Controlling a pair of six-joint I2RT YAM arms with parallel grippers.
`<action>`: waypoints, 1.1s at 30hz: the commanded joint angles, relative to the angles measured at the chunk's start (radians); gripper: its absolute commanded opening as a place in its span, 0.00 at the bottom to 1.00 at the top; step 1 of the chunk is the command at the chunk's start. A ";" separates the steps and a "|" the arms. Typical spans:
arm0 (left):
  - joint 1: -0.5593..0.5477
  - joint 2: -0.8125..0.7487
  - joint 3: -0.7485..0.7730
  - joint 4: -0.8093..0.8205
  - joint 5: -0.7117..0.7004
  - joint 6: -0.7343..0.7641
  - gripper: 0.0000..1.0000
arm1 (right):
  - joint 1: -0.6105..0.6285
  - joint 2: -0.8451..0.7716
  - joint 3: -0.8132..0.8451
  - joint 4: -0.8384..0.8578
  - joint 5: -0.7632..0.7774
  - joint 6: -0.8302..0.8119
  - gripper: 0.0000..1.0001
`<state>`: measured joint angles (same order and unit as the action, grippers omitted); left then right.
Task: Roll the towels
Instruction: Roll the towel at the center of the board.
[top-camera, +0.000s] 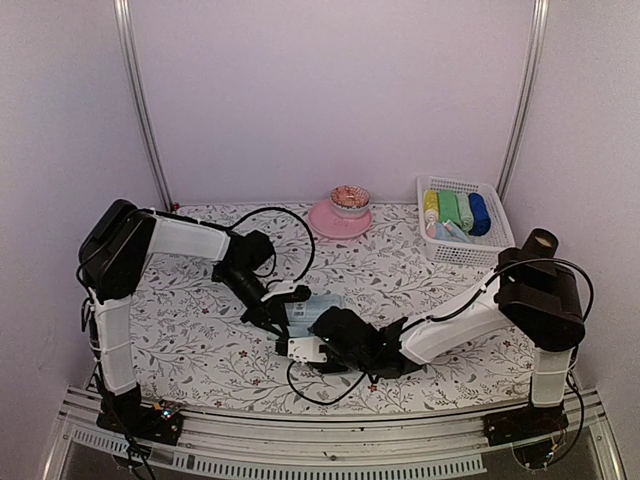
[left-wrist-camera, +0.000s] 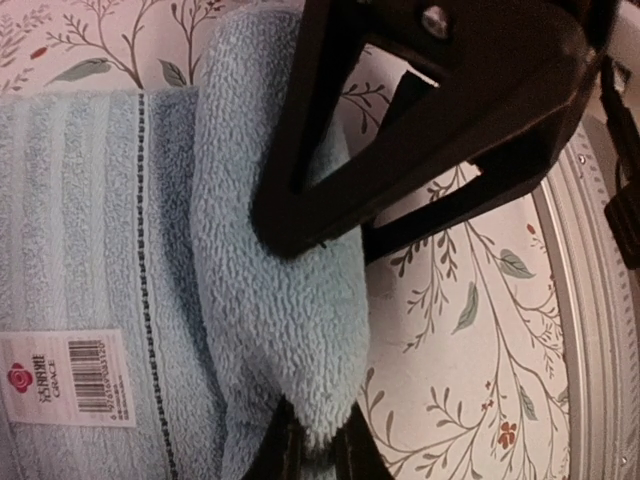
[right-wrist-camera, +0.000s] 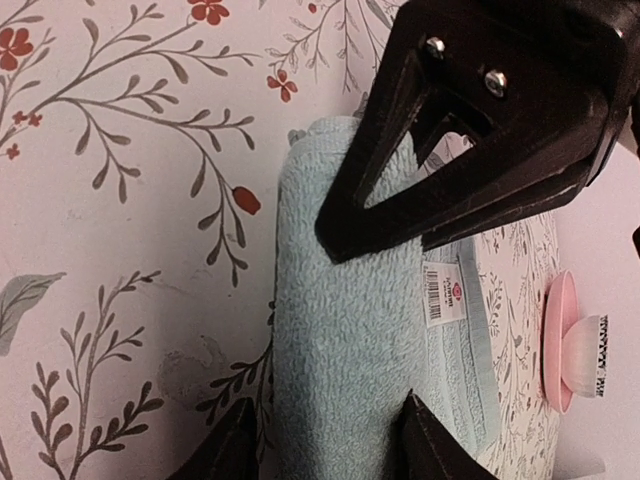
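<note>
One pale blue towel (top-camera: 322, 308) lies on the flowered tablecloth, its near part rolled up. In the left wrist view the thick roll (left-wrist-camera: 270, 300) runs beside the flat striped part with a white label (left-wrist-camera: 68, 378). My left gripper (left-wrist-camera: 322, 440) is shut on one end of the roll, with fabric pinched between its fingers. From the other end, my right gripper (right-wrist-camera: 330, 440) straddles the towel roll (right-wrist-camera: 350, 330), open, one finger touching it and the other just clear. Both grippers meet over the towel: left gripper (top-camera: 268, 308), right gripper (top-camera: 303, 335).
A white basket (top-camera: 470, 250) at the back right holds several rolled towels (top-camera: 460, 210) in yellow, green and blue. A pink plate (top-camera: 335, 222) with a small bowl on it stands at the back centre. The table's metal front rail (top-camera: 330, 440) runs along the near edge.
</note>
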<state>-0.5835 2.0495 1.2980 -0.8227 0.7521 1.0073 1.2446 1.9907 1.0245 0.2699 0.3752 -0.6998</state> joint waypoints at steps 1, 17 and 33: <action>0.005 0.065 -0.034 -0.112 -0.110 0.004 0.07 | 0.004 0.034 0.034 -0.072 0.023 0.004 0.43; 0.018 -0.161 -0.138 0.026 -0.198 -0.037 0.44 | -0.039 0.027 0.105 -0.250 -0.128 0.159 0.21; 0.048 -0.741 -0.689 0.747 -0.319 -0.128 0.95 | -0.155 0.080 0.313 -0.554 -0.553 0.370 0.24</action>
<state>-0.5423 1.4418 0.7490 -0.3580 0.4683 0.8974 1.1145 2.0178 1.2716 -0.1204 0.0025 -0.4149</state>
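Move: The rolled part of the towel lies crosswise between the hands: its middle is about 5 cm to the right hand's left and roughly 1 cm below it, nearly level ahead-to-back. The towel's flat rest centres some 6 cm ahead of the right hand and 3 cm to its left, and the pink plate is roughly 33 cm straight ahead of that hand. From the left hand, already pinching the roll, the roll's middle is about 5 cm to the right. Staying nearly in place at the right part of the roll, the right hand closes its fingers onto it, then turns with it some 25–30 degrees, tipping its fingers more steeply down, in the sense that rolls the towel forward. The left hand opens gradually to full width, lets go of the roll, and draws off about 6 cm to the left, then also up some 4 cm, clear of the left end. ##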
